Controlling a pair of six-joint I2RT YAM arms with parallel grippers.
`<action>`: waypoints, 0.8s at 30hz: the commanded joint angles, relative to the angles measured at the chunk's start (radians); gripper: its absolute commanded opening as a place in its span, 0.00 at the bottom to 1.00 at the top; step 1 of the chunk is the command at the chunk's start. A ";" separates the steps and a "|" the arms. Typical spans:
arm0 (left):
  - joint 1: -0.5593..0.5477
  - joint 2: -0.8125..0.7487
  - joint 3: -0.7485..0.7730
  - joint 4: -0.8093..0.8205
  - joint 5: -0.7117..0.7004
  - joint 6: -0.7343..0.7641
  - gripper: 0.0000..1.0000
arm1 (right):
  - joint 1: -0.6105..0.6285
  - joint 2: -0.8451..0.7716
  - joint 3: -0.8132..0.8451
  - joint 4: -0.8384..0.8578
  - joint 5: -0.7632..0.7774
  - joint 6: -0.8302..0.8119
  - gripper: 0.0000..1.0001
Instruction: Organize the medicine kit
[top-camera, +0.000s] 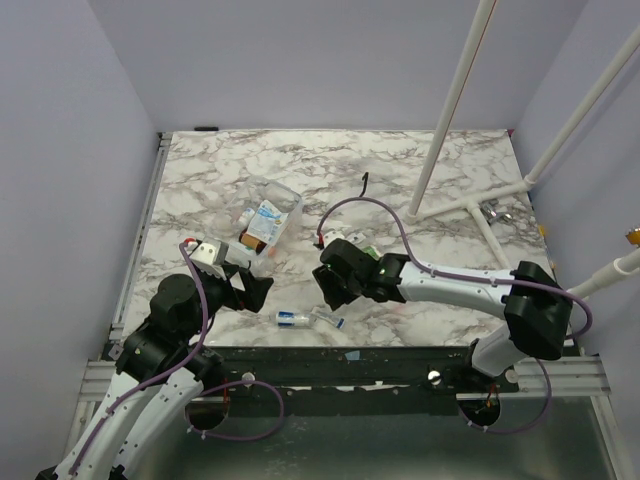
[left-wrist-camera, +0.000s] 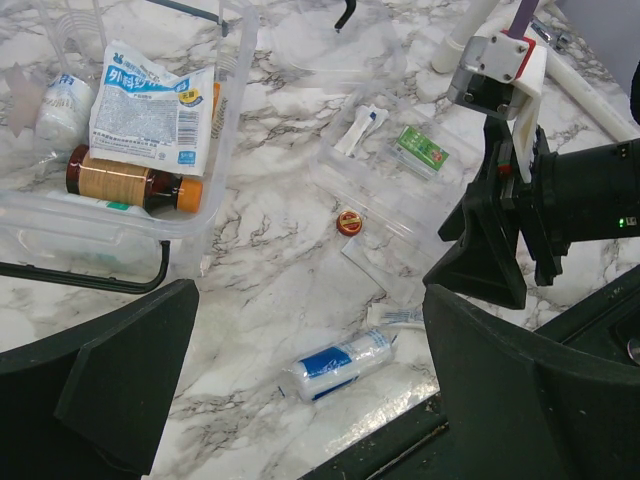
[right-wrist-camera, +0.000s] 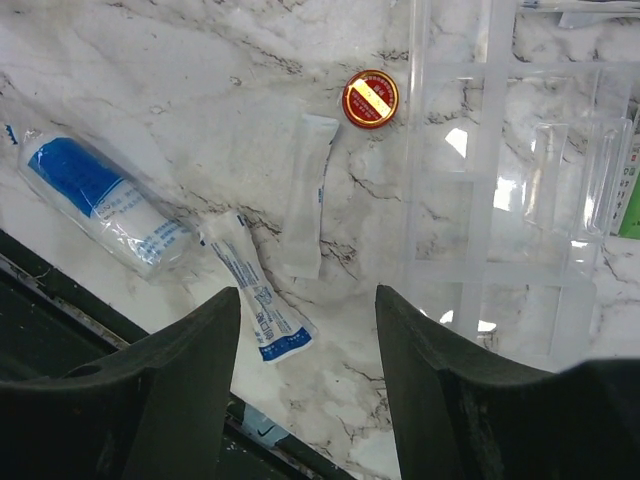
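The medicine kit, a clear box with a black handle, lies open at the table's middle left. It holds a white-and-blue packet, a brown bottle and a white bottle. A blue-and-white bandage roll lies near the front edge. My left gripper hangs open above it, holding nothing. My right gripper is open over a clear sachet, with a small printed sachet beside its left finger.
A clear divider tray lies right of the kit, holding a green packet and a white tube. A red round tin and a clear sachet lie loose. White pipe legs stand at the back right.
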 joint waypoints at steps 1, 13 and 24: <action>-0.004 0.002 -0.008 0.011 -0.016 -0.002 0.98 | 0.016 0.027 -0.003 0.028 -0.025 -0.051 0.58; -0.004 0.015 -0.007 0.013 -0.014 -0.004 0.98 | 0.017 0.150 0.054 0.119 0.002 0.003 0.46; -0.004 0.017 -0.008 0.014 -0.013 -0.004 0.98 | 0.018 0.232 0.098 0.131 0.077 0.040 0.34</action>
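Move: The small white sachet lies about 2 cm ahead of my right hand, 3 cm to its left and 6 cm below. The red-lidded tin is about 7 cm ahead and 3 cm left; the blue-tipped tube is 3 cm back and 2 cm left. The blue-white bottle lies 3 cm back and 10 cm left, the clear tray 6 cm ahead and 6 cm right. From my left hand the sachet is some 3 cm ahead, 13 cm right and 20 cm below. I sink my right hand about 4 cm towards the white sachet, easing left as it goes, then swing mostly left and a little forward to bring the fingertips over it, some 3 cm left in all. The fingers keep pointing steeply down while I narrow them from a bit over half open to about a third, one on either side of the sachet; I can't tell yet whether they touch it. ##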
